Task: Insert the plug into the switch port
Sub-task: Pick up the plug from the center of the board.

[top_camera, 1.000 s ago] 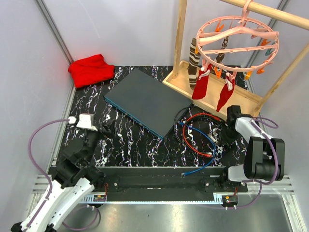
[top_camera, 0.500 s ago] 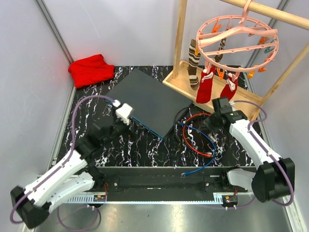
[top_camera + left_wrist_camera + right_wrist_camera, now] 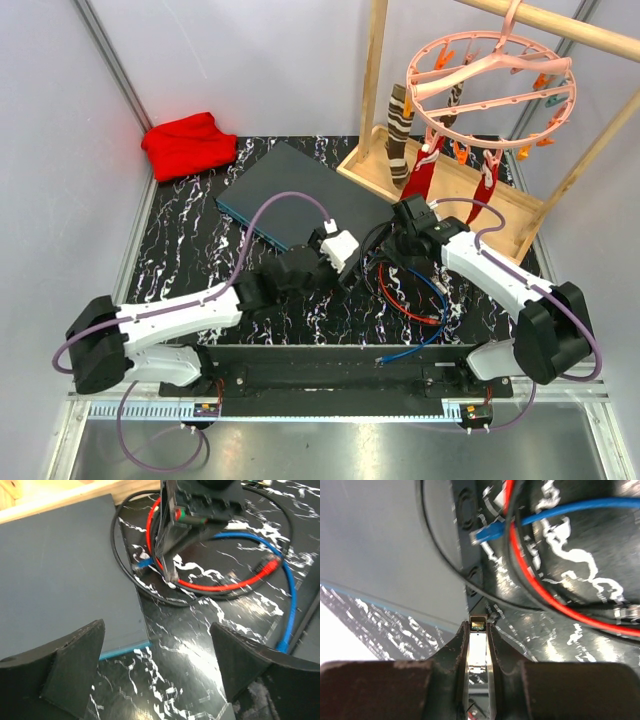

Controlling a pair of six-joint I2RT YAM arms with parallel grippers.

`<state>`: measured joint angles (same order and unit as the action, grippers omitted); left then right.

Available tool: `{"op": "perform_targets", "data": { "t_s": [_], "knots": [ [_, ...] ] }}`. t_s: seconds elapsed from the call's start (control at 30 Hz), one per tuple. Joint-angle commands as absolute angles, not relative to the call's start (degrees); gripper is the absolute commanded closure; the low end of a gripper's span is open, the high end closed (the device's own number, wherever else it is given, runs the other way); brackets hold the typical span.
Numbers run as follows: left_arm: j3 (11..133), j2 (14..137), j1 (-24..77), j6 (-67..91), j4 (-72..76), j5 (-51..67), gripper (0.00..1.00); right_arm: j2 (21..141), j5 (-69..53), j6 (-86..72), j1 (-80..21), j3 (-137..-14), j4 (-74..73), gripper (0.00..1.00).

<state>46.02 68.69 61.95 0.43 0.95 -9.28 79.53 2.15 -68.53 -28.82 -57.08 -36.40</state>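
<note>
The switch (image 3: 300, 205) is a flat dark grey box with a teal front edge (image 3: 125, 650), lying at an angle on the marbled mat. My right gripper (image 3: 478, 630) is shut on a clear plug (image 3: 478, 624) with gold contacts. It is held just off the switch's (image 3: 380, 540) right corner, apart from it. In the top view the right gripper (image 3: 392, 248) hangs over the cable coil. My left gripper (image 3: 157, 665) is open, with nothing between its fingers (image 3: 65, 665). It hovers well above the mat at that same corner of the switch (image 3: 60, 580). The left gripper (image 3: 352, 262) faces the right one (image 3: 172, 555).
Coiled red (image 3: 405, 295), blue (image 3: 435, 300) and black (image 3: 150, 587) cables lie right of the switch, with a loose blue plug (image 3: 487, 531) near it. Behind stand a wooden rack (image 3: 440, 190) with hanging socks and a pink peg hanger (image 3: 490, 65). A red cloth (image 3: 188, 143) lies back left.
Both arms swung in from the table's sides toward the middle. The left gripper reached the switch's right corner; the right gripper moved left over the cables, still gripping the plug.
</note>
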Motion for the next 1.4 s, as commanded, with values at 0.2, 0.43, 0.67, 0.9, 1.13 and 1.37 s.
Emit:
{"op": "perform_targets", "data": {
  "t_s": [0.2,0.43,0.67,0.9,1.13,1.37],
  "knots": [
    [48.1,79.3,62.8,-1.4,18.1,-14.7,0.21,79.9,0.2,-72.1,-31.0,-60.5,-33.9,1.0],
    [49.4,83.9,62.9,-2.5,19.4,-14.2,0.3,79.6,0.2,-72.2,-31.6,-60.6,-34.1,1.0],
    [51.1,86.4,62.9,-3.2,19.5,-14.9,0.43,79.7,0.2,-72.2,-32.2,-60.8,-34.0,1.0],
    [52.0,88.8,62.9,-3.4,19.2,-15.8,0.53,79.2,0.6,-72.3,-32.5,-61.2,-34.1,1.0],
    [52.6,89.7,62.9,-3.3,18.8,-17.4,0.76,78.8,0.7,-72.5,-32.8,-61.1,-33.9,1.0],
    [50.8,86.8,62.9,-1.7,19.2,-17.6,1.0,77.2,2.2,-71.9,-32.8,-60.0,-32.5,0.7]
  ]
}}
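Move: The plug, already held between the right fingers, is about 7 cm ahead, 8 cm to the right and 8 cm below the left hand point. The left gripper is thus some 7 cm back, 8 cm to the left and 8 cm above the right hand. From the left hand, the switch's near corner lies 4 cm ahead, 2 cm left and 16 cm down; the loose blue plug lies 6 cm ahead, 2 cm left and 10 cm below the right hand. Down, rightward and forward, about 9 cm in all, the left hand comes in to the plug held by the right and closes from nearly wide open, pinching its rear, cable end just behind the right fingertips. The right hand keeps its grip and eases some 3 cm left and slightly up to meet it. ##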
